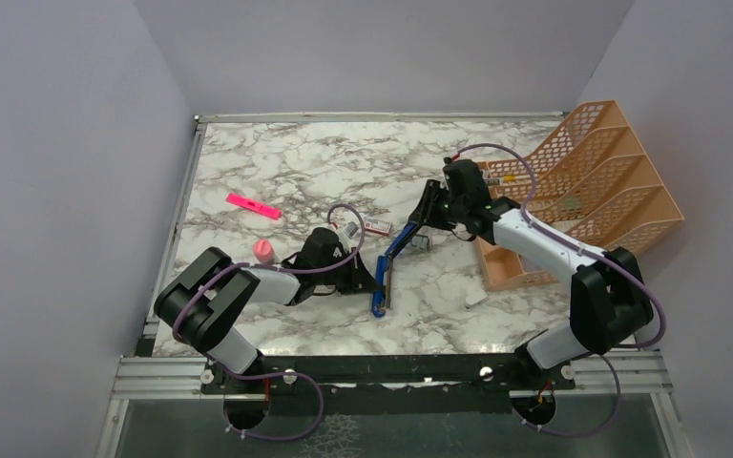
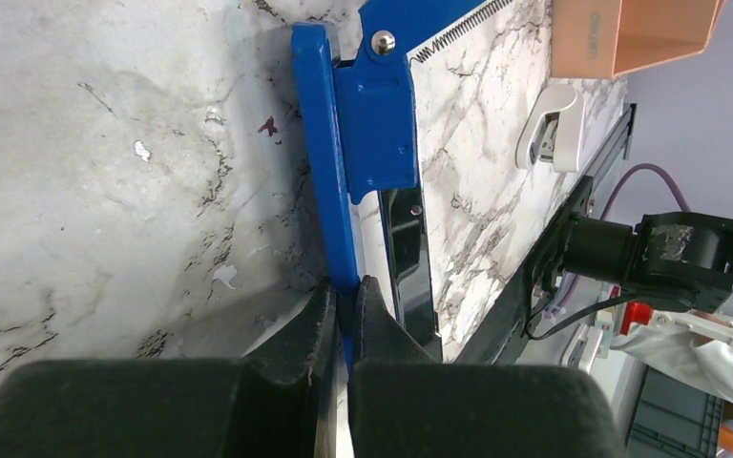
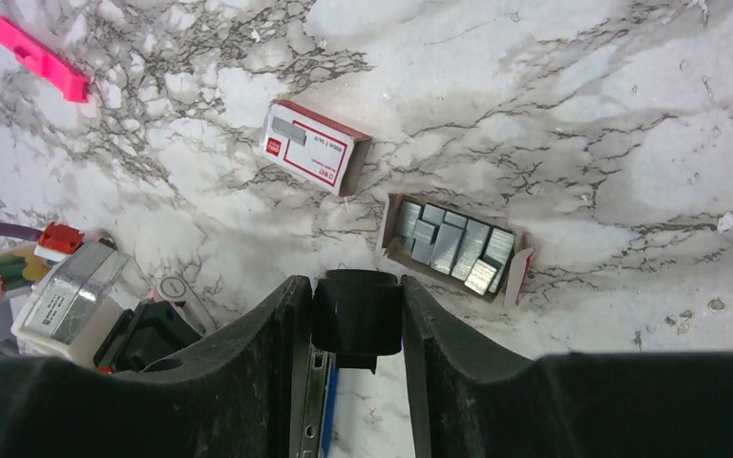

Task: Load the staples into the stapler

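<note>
The blue stapler (image 1: 380, 286) lies hinged open in a V at the middle of the marble table. My left gripper (image 1: 365, 277) is shut on its lower blue arm (image 2: 329, 172), with the fingertips (image 2: 323, 315) pinching the thin blue edge. My right gripper (image 1: 422, 221) holds the raised upper arm by its black end (image 3: 356, 310), which fills the gap between the jaws; the silver rail (image 3: 311, 401) runs beneath. The staples (image 3: 449, 243) are several grey blocks in an open cardboard tray just beyond the right gripper. Their red-and-white box (image 3: 313, 145) lies to the left.
A pink marker (image 1: 253, 205) lies at the back left and a pink eraser (image 1: 263, 250) sits near the left arm. An orange file rack (image 1: 582, 181) stands against the right wall. A small white piece (image 1: 475, 299) lies by the rack's front corner.
</note>
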Tool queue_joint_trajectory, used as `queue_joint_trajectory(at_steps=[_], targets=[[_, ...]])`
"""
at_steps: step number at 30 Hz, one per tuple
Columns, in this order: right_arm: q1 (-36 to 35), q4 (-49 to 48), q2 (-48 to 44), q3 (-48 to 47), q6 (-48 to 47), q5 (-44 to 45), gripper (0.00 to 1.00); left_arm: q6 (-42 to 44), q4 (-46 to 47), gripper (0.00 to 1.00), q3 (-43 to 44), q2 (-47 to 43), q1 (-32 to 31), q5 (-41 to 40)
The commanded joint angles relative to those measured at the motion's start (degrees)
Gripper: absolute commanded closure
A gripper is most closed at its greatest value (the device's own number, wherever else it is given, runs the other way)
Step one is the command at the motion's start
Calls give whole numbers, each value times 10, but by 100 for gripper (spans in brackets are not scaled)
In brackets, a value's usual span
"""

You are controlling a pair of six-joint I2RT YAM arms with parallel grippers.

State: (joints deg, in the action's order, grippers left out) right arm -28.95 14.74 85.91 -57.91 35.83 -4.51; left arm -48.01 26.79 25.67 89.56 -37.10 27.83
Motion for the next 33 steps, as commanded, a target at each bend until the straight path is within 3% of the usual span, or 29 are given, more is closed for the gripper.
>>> queue_joint_trajectory(at_steps=[1,19,33], targets=[[1,-59,13,11,-8,5,56,39,-43,100,-5,11,-3,2],[1,-150,27,123,97,-154,24,-61,-41,100,14,5,-3,-2],[-26,-233,65,149,94,-195,28,-79,-38,100,17,2,-3,-15]])
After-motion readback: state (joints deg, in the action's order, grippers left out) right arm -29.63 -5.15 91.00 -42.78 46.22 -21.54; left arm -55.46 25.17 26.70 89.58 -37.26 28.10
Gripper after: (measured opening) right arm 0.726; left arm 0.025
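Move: Some 6 cm back, 8 cm left and 9 cm below my right hand lies the stapler's hinge; my fingers still straddle the raised handle's black end. The open staples tray lies about 2 cm back, 1 cm left and 11 cm down; the staples box is 1 cm ahead, 11 cm left and just as low. From my left hand, which pinches the stapler's blue base, the hinge is about 7 cm ahead, 2 cm right, and 1 cm up. I spread my right fingers well apart around the black handle end and slide down along the open handle towards the hinge: about 6 cm down, 5 cm back and 4 cm left, slowing at the end, while the wrist turns some 20 degrees. My left hand stays in place, keeping its pinch on the blue base and tilting only about 5 to 10 degrees. ##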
